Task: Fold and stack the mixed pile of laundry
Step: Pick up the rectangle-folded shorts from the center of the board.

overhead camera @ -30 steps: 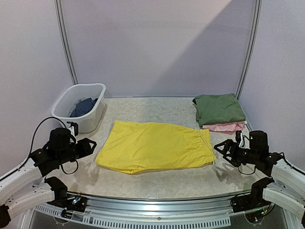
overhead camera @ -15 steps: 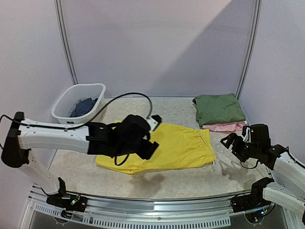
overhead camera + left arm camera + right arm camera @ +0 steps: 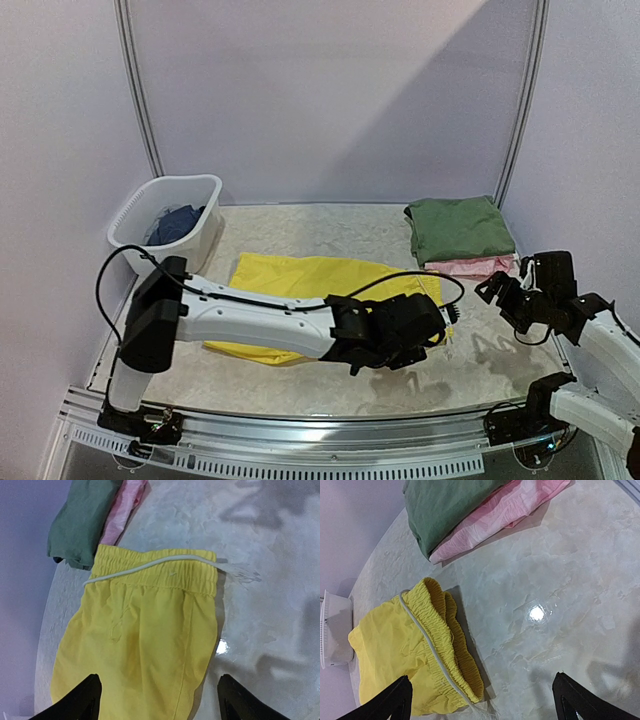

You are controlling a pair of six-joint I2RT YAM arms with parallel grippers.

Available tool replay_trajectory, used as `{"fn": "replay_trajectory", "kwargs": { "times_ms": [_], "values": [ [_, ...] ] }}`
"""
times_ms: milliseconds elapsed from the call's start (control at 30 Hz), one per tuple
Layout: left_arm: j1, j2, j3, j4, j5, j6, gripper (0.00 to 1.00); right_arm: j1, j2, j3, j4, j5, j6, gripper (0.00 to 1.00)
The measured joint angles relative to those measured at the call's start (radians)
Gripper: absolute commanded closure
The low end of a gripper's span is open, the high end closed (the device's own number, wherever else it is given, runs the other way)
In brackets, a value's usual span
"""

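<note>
The bright yellow shorts [image 3: 290, 278] lie flat mid-table, with the waistband and white drawstring [image 3: 150, 566] at their right end. My left arm reaches across them. Its gripper [image 3: 425, 325] is open above the near right part of the shorts [image 3: 145, 645], and the fingertips [image 3: 77, 702] straddle the cloth without gripping it. My right gripper [image 3: 500, 292] is open and holds nothing; it hovers right of the waistband [image 3: 445, 645]. The folded olive-green top [image 3: 458, 228] rests on the folded pink garment [image 3: 470, 266] at the back right. A dark blue garment [image 3: 178, 223] sits in the basket.
A white slotted basket [image 3: 150, 205] stands at the back left; its edge [image 3: 332, 630] also shows in the right wrist view. The green top [image 3: 450, 505] and the pink garment [image 3: 505, 510] are stacked near the right rear table edge. Purple walls enclose the table.
My left arm has swung from its rest at the left across the shorts to their right end, and its jaws have widened. My right gripper has lifted slightly and shifted right, still open.
</note>
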Motion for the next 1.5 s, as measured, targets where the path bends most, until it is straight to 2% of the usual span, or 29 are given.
{"fn": "replay_trajectory", "kwargs": {
  "times_ms": [167,267,433,567,700,767,933,1033,1233,1500],
  "values": [
    [-0.018,0.149,0.154,-0.023,-0.003,0.102,0.19,-0.014,-0.072,0.001,-0.047,0.036,-0.006,0.01],
    [-0.021,0.221,0.243,-0.037,-0.003,0.148,0.24,-0.016,-0.103,0.003,-0.067,0.053,-0.011,0.01],
    [-0.021,0.327,0.384,-0.06,0.0,0.205,0.26,-0.017,-0.114,0.008,-0.088,0.073,-0.028,0.01],
    [-0.014,0.405,0.472,-0.07,0.002,0.227,0.36,-0.017,-0.121,0.009,-0.108,0.077,-0.041,0.01],
    [-0.003,0.449,0.495,-0.072,0.01,0.24,0.48,-0.017,-0.138,0.009,-0.117,0.084,-0.048,0.01],
    [0.006,0.46,0.503,-0.06,0.01,0.245,0.6,-0.017,-0.142,0.008,-0.118,0.084,-0.049,0.01],
    [0.029,0.468,0.505,-0.045,0.016,0.245,0.87,-0.017,-0.137,0.007,-0.103,0.063,-0.043,0.01],
    [0.034,0.469,0.505,-0.024,0.013,0.248,0.99,-0.017,-0.109,0.006,-0.076,0.031,-0.036,0.01],
    [0.035,0.457,0.458,0.03,0.016,0.221,1.0,-0.017,-0.024,0.005,-0.02,-0.054,-0.036,0.01],
    [0.035,0.239,0.127,0.156,0.078,0.118,1.0,-0.018,0.077,0.005,0.088,-0.231,-0.016,0.01]
  ]
}}
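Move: The near edge of the yellow shorts, just short of the waistband, lies about 8 cm right of the left hand, 3 cm ahead and 9 cm lower. The shorts' middle is some 10 cm ahead and 14 cm left of that hand; the green shirt pile stands about 28 cm ahead, 17 cm right. From the right hand the near edge lies roughly 12 cm left, 2 cm back, 9 cm below. Left hand drops rightward about 8 cm, pinches the near edge, lifts it left; right hand finally drifts left. ##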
